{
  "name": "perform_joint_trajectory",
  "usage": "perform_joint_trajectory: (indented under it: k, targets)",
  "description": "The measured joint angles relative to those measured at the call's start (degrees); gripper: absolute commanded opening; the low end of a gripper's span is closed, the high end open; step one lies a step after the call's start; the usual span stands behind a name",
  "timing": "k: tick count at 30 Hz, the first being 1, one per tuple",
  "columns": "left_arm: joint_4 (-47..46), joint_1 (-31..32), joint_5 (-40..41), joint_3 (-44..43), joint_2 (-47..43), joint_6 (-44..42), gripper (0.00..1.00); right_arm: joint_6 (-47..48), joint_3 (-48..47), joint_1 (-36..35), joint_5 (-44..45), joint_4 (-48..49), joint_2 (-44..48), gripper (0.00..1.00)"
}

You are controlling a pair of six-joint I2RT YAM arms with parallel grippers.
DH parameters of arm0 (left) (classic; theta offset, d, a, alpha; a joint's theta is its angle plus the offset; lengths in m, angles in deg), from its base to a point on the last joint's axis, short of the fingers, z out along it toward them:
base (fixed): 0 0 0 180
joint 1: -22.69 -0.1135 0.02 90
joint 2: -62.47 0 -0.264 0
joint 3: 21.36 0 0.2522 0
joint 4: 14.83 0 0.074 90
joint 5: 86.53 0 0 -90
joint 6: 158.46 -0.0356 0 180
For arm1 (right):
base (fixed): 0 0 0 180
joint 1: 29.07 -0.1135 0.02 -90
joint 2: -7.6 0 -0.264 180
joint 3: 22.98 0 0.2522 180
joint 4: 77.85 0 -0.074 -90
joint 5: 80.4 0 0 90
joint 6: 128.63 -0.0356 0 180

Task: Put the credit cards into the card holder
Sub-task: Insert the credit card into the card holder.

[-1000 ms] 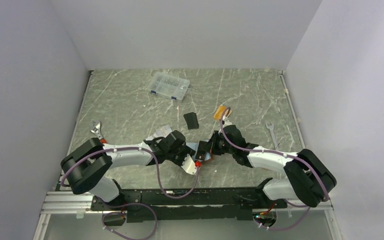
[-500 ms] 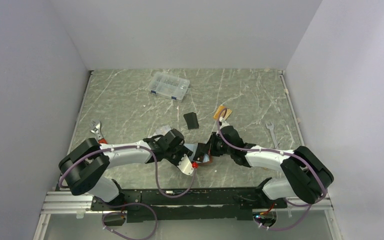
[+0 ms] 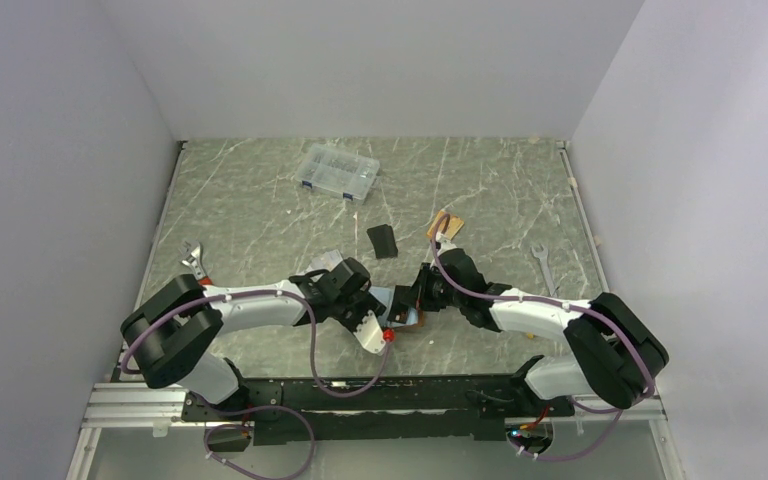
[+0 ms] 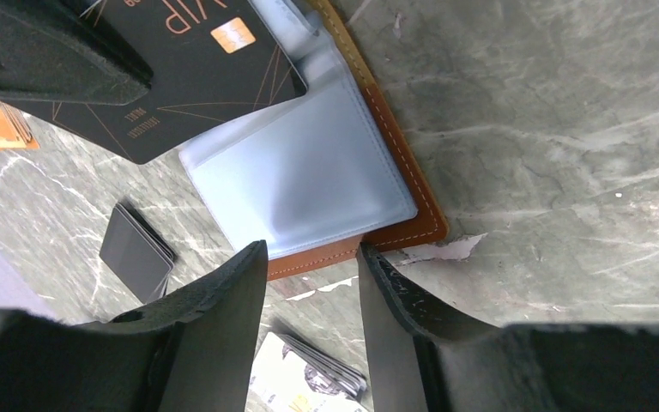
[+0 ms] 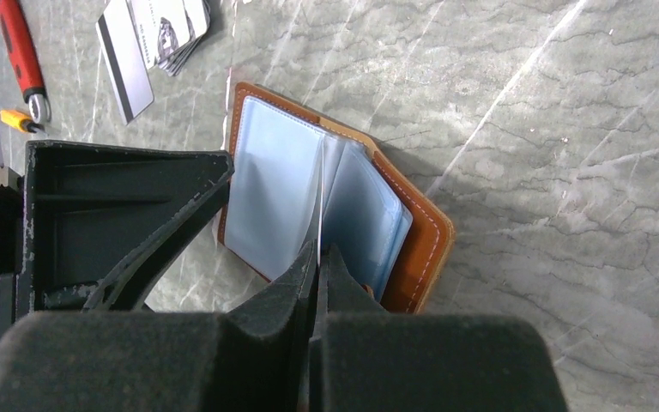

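Observation:
The brown leather card holder (image 3: 407, 318) lies open on the table between my arms, its clear sleeves (image 5: 270, 193) fanned up. My right gripper (image 5: 317, 251) is shut on a dark credit card, seen edge-on (image 5: 319, 225), standing between the sleeves. The left wrist view shows that card's dark face (image 4: 197, 69) with its lower edge at a sleeve (image 4: 309, 172). My left gripper (image 4: 311, 249) is open and empty, its fingertips at the holder's brown edge (image 4: 326, 253). A stack of silver-grey cards (image 5: 159, 30) lies on the table. An orange card (image 3: 445, 225) lies further back.
A small flat black rectangle (image 3: 382, 241) lies behind the holder. A clear compartment box (image 3: 338, 172) sits at the back. A wrench (image 3: 541, 262) lies at the right, an adjustable wrench (image 3: 194, 260) at the left, and a red-handled tool (image 5: 21, 51) near the cards.
My left gripper has shifted slightly toward the near edge. My right gripper has edged left over the holder, still holding the card.

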Motion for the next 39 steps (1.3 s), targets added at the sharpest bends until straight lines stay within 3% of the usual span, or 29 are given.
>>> perform_joint_trajectory:
  k: [8,21,39]
  targets:
    - [1.25,0.52,1.70,0.02,0.15,-3.13,0.47,0.48,-0.37,0.00,-0.11,-0.70,-0.09,0.00]
    - [5.29,6.12,2.84,-3.41,2.34,4.13,0.40,2.34,-0.76,2.45,-0.70,-3.61,2.08,0.00]
    - [2.67,6.36,5.22,-2.27,2.86,6.36,0.24,2.89,1.29,3.32,-3.45,2.08,-0.35,0.00]
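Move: The open card holder, a black card standing over its middle, has its middle about 7 cm to the right of the left hand, level fore and aft and 2 cm below. The right hand pinches this black card, whose middle is about 4 cm left, 2 cm back and 2 cm below; the holder lies 6 cm left, 3 cm back and 3 cm down. From the left hand, the loose black cards are some 15 cm ahead and 3 cm right, the white cards 10 cm ahead and 12 cm left. The card holder's left edge has the left fingertips close against it, and they work along it: the left hand slides back nearly 3 cm and about 1 cm right, sinking about 1 cm, then eases slightly forward while its half-open fingers close to a narrower gap. The right hand keeps its pinch on the black card and shifts about 1 cm right. ##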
